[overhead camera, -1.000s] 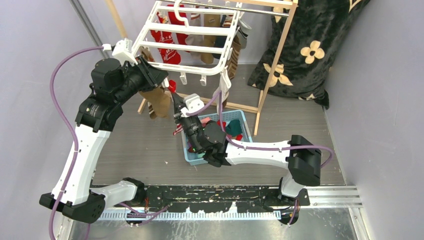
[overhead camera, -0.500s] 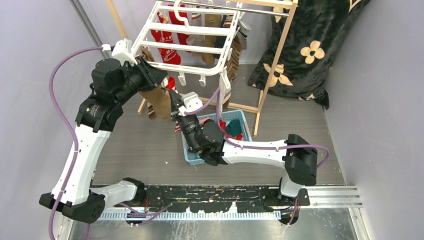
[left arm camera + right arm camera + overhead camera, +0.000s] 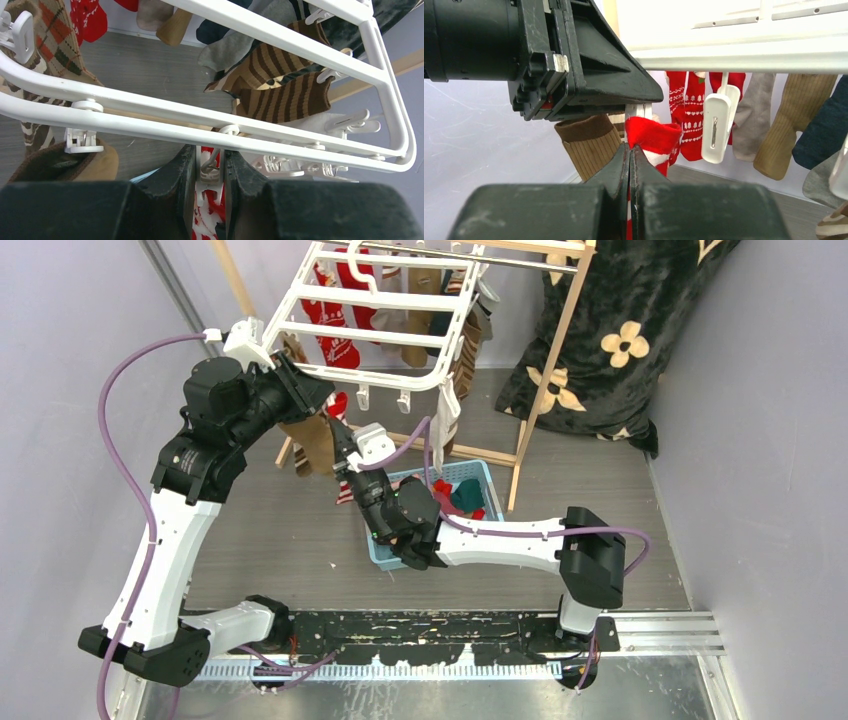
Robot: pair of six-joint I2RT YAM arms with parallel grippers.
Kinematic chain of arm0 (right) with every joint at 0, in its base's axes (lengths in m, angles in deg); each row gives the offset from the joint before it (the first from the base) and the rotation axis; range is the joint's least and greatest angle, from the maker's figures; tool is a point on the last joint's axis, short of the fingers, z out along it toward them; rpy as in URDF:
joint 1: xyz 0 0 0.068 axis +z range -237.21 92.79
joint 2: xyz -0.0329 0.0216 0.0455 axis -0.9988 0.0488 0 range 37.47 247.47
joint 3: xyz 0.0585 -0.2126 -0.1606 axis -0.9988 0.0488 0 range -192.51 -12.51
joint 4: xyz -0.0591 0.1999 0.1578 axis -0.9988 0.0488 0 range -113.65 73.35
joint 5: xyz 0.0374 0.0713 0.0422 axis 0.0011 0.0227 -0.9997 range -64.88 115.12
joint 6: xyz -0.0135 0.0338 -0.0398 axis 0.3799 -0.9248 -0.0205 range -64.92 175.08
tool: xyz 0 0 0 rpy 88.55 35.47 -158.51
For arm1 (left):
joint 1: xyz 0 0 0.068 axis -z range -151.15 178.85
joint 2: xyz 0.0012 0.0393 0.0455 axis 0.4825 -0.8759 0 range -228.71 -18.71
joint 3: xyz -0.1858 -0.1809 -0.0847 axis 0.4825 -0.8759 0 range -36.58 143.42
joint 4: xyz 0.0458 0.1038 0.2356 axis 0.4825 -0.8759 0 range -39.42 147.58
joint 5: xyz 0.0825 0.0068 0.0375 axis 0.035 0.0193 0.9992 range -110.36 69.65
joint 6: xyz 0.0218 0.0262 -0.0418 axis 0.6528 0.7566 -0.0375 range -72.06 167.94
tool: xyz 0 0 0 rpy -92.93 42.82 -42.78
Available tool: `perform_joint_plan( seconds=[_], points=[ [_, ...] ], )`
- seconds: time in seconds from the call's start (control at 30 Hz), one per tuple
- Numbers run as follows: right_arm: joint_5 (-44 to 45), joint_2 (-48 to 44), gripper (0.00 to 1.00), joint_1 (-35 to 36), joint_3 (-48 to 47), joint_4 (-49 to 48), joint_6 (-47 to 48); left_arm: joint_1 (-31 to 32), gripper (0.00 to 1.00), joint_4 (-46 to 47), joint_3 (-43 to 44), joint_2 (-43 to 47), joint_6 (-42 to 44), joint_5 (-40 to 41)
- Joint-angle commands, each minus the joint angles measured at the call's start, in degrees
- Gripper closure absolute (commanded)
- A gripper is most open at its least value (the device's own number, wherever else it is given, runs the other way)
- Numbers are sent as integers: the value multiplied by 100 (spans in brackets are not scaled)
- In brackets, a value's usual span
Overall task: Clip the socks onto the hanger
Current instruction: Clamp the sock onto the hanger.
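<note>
The white slatted hanger (image 3: 375,315) hangs at the back with several socks clipped under it. My left gripper (image 3: 210,167) is shut on a white peg (image 3: 210,172) under the hanger's front rail (image 3: 150,127), squeezing it. My right gripper (image 3: 630,150) is shut on a red-white sock (image 3: 654,137) and holds its red cuff up to that peg, right under the left gripper. In the top view the sock (image 3: 338,403) shows between my left gripper (image 3: 318,392) and my right gripper (image 3: 338,430). A free peg (image 3: 719,122) hangs to the right.
A light blue basket (image 3: 482,475) with more socks sits under the right arm. A light wooden pole frame (image 3: 545,370) carries the hanger. A black furry cloth with cream flowers (image 3: 620,330) hangs at the back right. Brown and striped socks (image 3: 280,85) hang close by.
My right gripper has moved up and to the left with the red-white sock, bringing the cuff to the peg held by my left gripper. The left arm has stayed in place.
</note>
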Motion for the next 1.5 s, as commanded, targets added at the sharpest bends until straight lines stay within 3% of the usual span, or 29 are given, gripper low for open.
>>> perform_joint_plan(
  seconds=[0.0, 0.43, 0.5, 0.6, 0.7, 0.73, 0.97, 1.07, 1.27, 1.47],
  points=[
    [-120, -84, 99, 14, -358, -465, 206, 7, 100, -298, 95, 92, -20, 137],
    [-121, -53, 99, -219, -247, -446, 137, 10, 99, -262, 95, 101, 3, 175],
    [-182, -122, 99, -225, -204, -442, 95, 7, 90, -273, 95, 110, 2, 204],
    [-283, -177, 99, -226, -162, -324, -28, 8, 59, -297, 80, 141, 11, 247],
    [-384, -206, 99, -226, -119, -194, -225, 8, 54, -294, 7, 218, 35, 307],
    [-405, -211, 96, -228, -99, -161, -301, 8, 54, -283, -11, 241, 56, 313],
    [-455, -628, 48, -231, 292, 142, -623, 8, 55, -236, -52, 311, 215, 436],
    [-687, -1136, 37, -270, 647, 601, -859, 8, 52, -186, -104, 355, 287, 533],
    [-1128, -2210, 35, -680, 1279, 1632, -1616, 10, 44, -108, -211, 464, 369, 455],
    [-1581, -2445, 36, -1172, 1365, 1859, -2058, 3, 35, -117, -176, 513, 490, 4]
  ],
)
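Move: The striped red sock's cuff, gripped by the right hand, sits about 4 cm below the left hand and 1 cm back of it. The open clip that the left hand squeezes is some 2 cm ahead of the right hand, 1 cm left and 3 cm up. From the left hand, an empty clip is about 5 cm right and level fore and aft, at about clip height; the hanging brown sock is some 6 cm left, neither ahead nor back, its middle 10 cm lower. The cuff is nudged by the right hand about 1 cm up, then 1.5 cm forward into the clip's jaws; the left fingers next open off the clip levers, easing 2 cm left and slightly back and down. Then the right fingers open and let the sock go, dip a couple of centimetres and sweep away about 10 cm right, rising as they go. ##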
